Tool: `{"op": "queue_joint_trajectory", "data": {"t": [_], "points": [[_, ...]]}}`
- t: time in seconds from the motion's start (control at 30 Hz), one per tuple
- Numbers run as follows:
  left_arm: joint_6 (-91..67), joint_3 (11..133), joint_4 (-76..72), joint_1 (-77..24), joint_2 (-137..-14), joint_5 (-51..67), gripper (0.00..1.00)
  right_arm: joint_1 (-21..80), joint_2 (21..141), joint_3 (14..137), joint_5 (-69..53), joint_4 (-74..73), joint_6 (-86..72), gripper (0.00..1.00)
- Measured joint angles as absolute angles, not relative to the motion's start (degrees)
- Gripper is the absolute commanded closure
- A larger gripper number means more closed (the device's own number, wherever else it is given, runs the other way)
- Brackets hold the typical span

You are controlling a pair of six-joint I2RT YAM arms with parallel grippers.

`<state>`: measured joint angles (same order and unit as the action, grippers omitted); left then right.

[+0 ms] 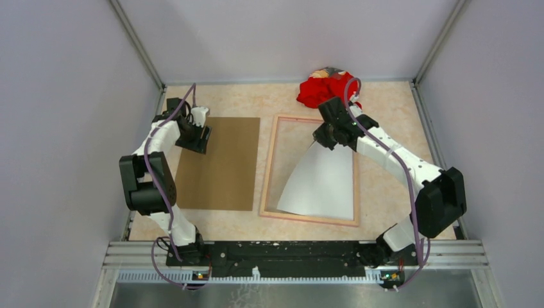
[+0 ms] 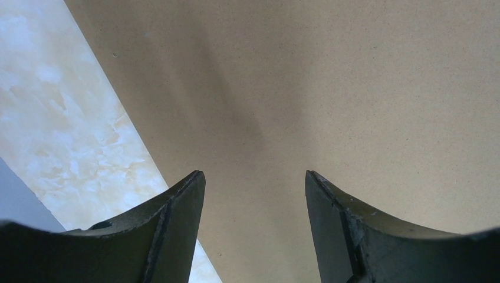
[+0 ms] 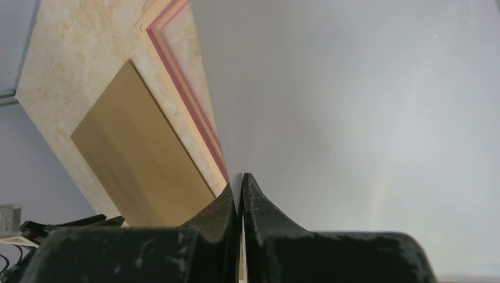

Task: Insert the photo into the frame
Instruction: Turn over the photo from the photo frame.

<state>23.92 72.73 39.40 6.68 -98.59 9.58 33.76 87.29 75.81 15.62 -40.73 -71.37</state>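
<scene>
The photo point(image 1: 321, 183) shows only its plain white back and curves up from the frame's near side to my right gripper point(image 1: 327, 138), which is shut on its far edge. In the right wrist view the fingertips point(image 3: 242, 175) pinch the sheet point(image 3: 354, 118), which fills the right side. The frame point(image 1: 269, 163) lies flat with its tan wood side up, and a pink inner lip point(image 3: 183, 106) shows. My left gripper point(image 1: 204, 135) hovers open over the brown backing board's point(image 1: 221, 167) far left corner; nothing sits between its fingers point(image 2: 255, 174).
A red cloth heap point(image 1: 324, 90) lies at the back behind the right gripper. The brown board point(image 2: 324, 88) lies left of the frame on the marbled tabletop point(image 2: 71, 135). Grey walls close in the table on three sides.
</scene>
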Motion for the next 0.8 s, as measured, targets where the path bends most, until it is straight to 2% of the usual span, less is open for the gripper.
{"op": "queue_joint_trajectory", "data": {"t": [0.57,0.6,0.7,0.8], "points": [[23.9,71.8,39.0,6.6,-98.1,9.6,0.31,33.7,87.4,75.7,15.9,-40.3,-71.2,1.0],[24.0,71.6,39.0,6.6,-98.1,9.6,0.31,33.7,87.7,75.7,15.6,-39.9,-70.8,0.96],[24.0,71.5,39.0,6.6,-98.0,9.6,0.31,33.7,90.0,75.9,14.2,-39.1,-69.3,0.78],[24.0,71.4,39.0,6.6,-97.8,9.5,0.31,33.7,93.8,76.5,12.8,-38.8,-67.5,0.67]]}}
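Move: The right hand, shut on the photo's far-left corner, is above the pink-and-wood frame: the frame's middle is about 5 cm back, level sideways, and 17 cm below. The photo drapes white side up, its middle some 7 cm back, 4 cm right and 13 cm down. The brown board is about 32 cm left and 3 cm back; the red cloth some 25 cm ahead and 6 cm right. From the left hand, the frame's middle is about 37 cm right, 7 cm back. Still pinching the photo's corner, the right hand first hovers almost in place, then sinks about 4 cm towards the frame while easing some 2 cm left. As it drops, the fingers part to roughly a quarter open, slackening the pinch, with the photo's edge still between them; the wrist turns only slightly. ##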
